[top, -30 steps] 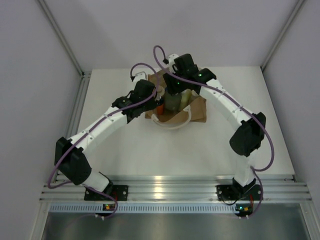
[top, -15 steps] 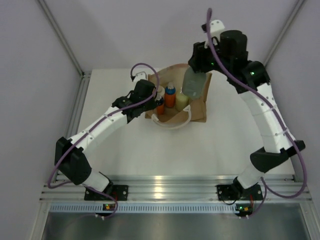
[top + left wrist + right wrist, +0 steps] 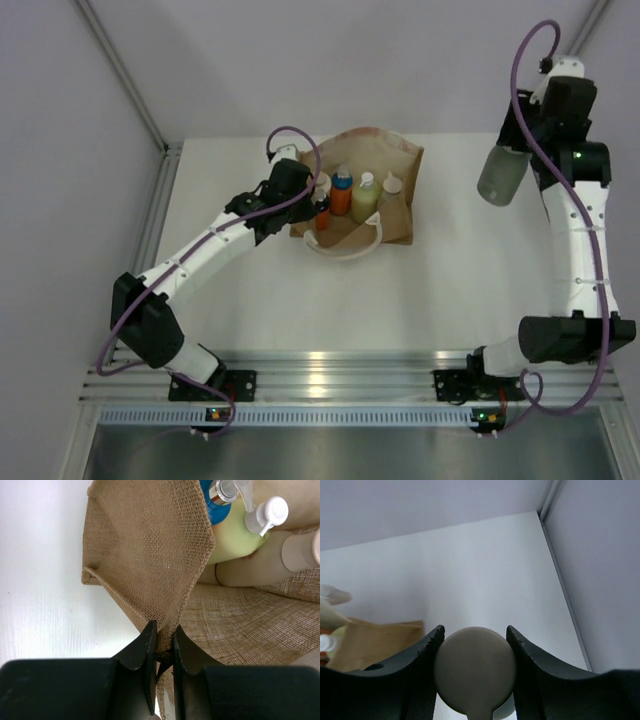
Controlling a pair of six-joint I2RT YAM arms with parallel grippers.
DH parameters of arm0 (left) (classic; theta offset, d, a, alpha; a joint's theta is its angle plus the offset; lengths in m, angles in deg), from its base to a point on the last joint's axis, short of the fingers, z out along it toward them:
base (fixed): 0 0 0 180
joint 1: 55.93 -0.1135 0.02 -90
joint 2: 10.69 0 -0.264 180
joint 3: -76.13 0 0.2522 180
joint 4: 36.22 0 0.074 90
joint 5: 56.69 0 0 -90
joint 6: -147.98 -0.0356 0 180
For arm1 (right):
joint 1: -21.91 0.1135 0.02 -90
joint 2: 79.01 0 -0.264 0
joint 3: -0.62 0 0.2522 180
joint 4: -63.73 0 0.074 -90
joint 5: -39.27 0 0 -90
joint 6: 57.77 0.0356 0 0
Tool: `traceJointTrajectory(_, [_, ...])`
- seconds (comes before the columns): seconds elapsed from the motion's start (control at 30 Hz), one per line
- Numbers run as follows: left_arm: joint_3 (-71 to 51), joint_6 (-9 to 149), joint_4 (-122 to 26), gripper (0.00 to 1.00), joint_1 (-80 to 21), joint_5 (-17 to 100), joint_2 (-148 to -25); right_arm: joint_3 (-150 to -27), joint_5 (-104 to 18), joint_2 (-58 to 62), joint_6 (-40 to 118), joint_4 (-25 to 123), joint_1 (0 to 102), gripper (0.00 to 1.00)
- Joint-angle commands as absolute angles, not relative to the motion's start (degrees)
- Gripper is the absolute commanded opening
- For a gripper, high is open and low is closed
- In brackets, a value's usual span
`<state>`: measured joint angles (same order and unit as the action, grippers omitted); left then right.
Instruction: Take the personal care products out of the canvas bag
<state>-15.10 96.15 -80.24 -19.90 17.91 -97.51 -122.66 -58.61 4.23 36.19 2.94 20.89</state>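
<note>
The tan canvas bag lies at the back middle of the table with its mouth open. My left gripper is shut on the bag's woven left edge. Inside stand an orange bottle with a blue cap, a yellow-green bottle, a tan bottle and a smaller orange bottle. My right gripper is shut on the pale cap of a grey-green bottle, which hangs high above the table's right side.
A white looped handle lies in front of the bag. Grey walls close in the table on the left, back and right, and the right arm stands close to the right wall. An aluminium rail runs along the near edge.
The right arm has lifted the grey-green bottle out of the bag and swung it up and to the right. The left gripper has kept its hold on the bag's edge.
</note>
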Motion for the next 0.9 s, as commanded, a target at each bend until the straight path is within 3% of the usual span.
traceJointTrajectory(0.0, [-15.15,94.19,-87.43,0.0,-19.72,23.46,-100.16,-112.16,-58.74,3.25,39.69,20.38,17.0,0.0])
traceJointTrajectory(0.3, [-16.91,91.21,-88.13,0.0,-19.72,29.71,-100.69,-83.67,-56.36,1.94,41.72,48.1,15.31,0.0])
traceJointTrajectory(0.47, [-17.26,89.71,-88.57,0.0,-19.64,31.29,-101.13,-73.98,-54.33,0.36,43.73,58.83,15.23,0.01])
traceJointTrajectory(0.6, [-17.35,89.71,-88.57,0.0,-19.72,31.64,-101.21,-71.94,-53.64,0.7,43.13,58.05,15.23,0.22])
traceJointTrajectory(0.63, [-17.43,89.62,-88.57,0.0,-19.72,31.64,-101.13,-72.46,-53.55,0.79,42.95,57.09,15.23,0.52])
traceJointTrajectory(0.67, [-17.44,89.62,-88.57,0.0,-19.72,31.56,-101.21,-73.08,-54.5,0.96,42.95,54.73,15.23,0.6])
traceJointTrajectory(0.8, [-17.44,89.7,-88.57,0.0,-19.72,31.64,-101.22,-77.99,-55.21,0.18,42.16,50.06,15.23,0.77])
traceJointTrajectory(0.87, [-17.44,89.71,-88.57,0.0,-19.72,32.17,-101.39,-82.37,-53.73,-0.61,41.81,46.03,15.23,0.79])
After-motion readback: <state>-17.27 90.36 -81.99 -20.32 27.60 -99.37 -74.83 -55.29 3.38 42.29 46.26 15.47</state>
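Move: Under the right hand, which holds the grey-green bottle high, the bare table spot lies about 41 cm down, some 3 cm ahead and 2 cm to the right. The canvas bag's middle is roughly 34 cm left and 7 cm ahead; inside it the cream pump bottle stands about 24 cm left and 8 cm ahead, the pale green bottle 31 cm left and 6 cm ahead. From the left hand, that table spot is about 49 cm right, 7 cm ahead, 21 cm below. Sinking fast, some 24 cm, the right hand brings the held grey-green bottle down to the bare table right of the bag, its fingers tipping down on the way and levelling again. Then they open, let go of the bottle's top, and rise about 3 cm while easing forward. The left hand keeps pinching the bag's edge, drawing it some 2 cm right and slightly back with a small clockwise turn. ##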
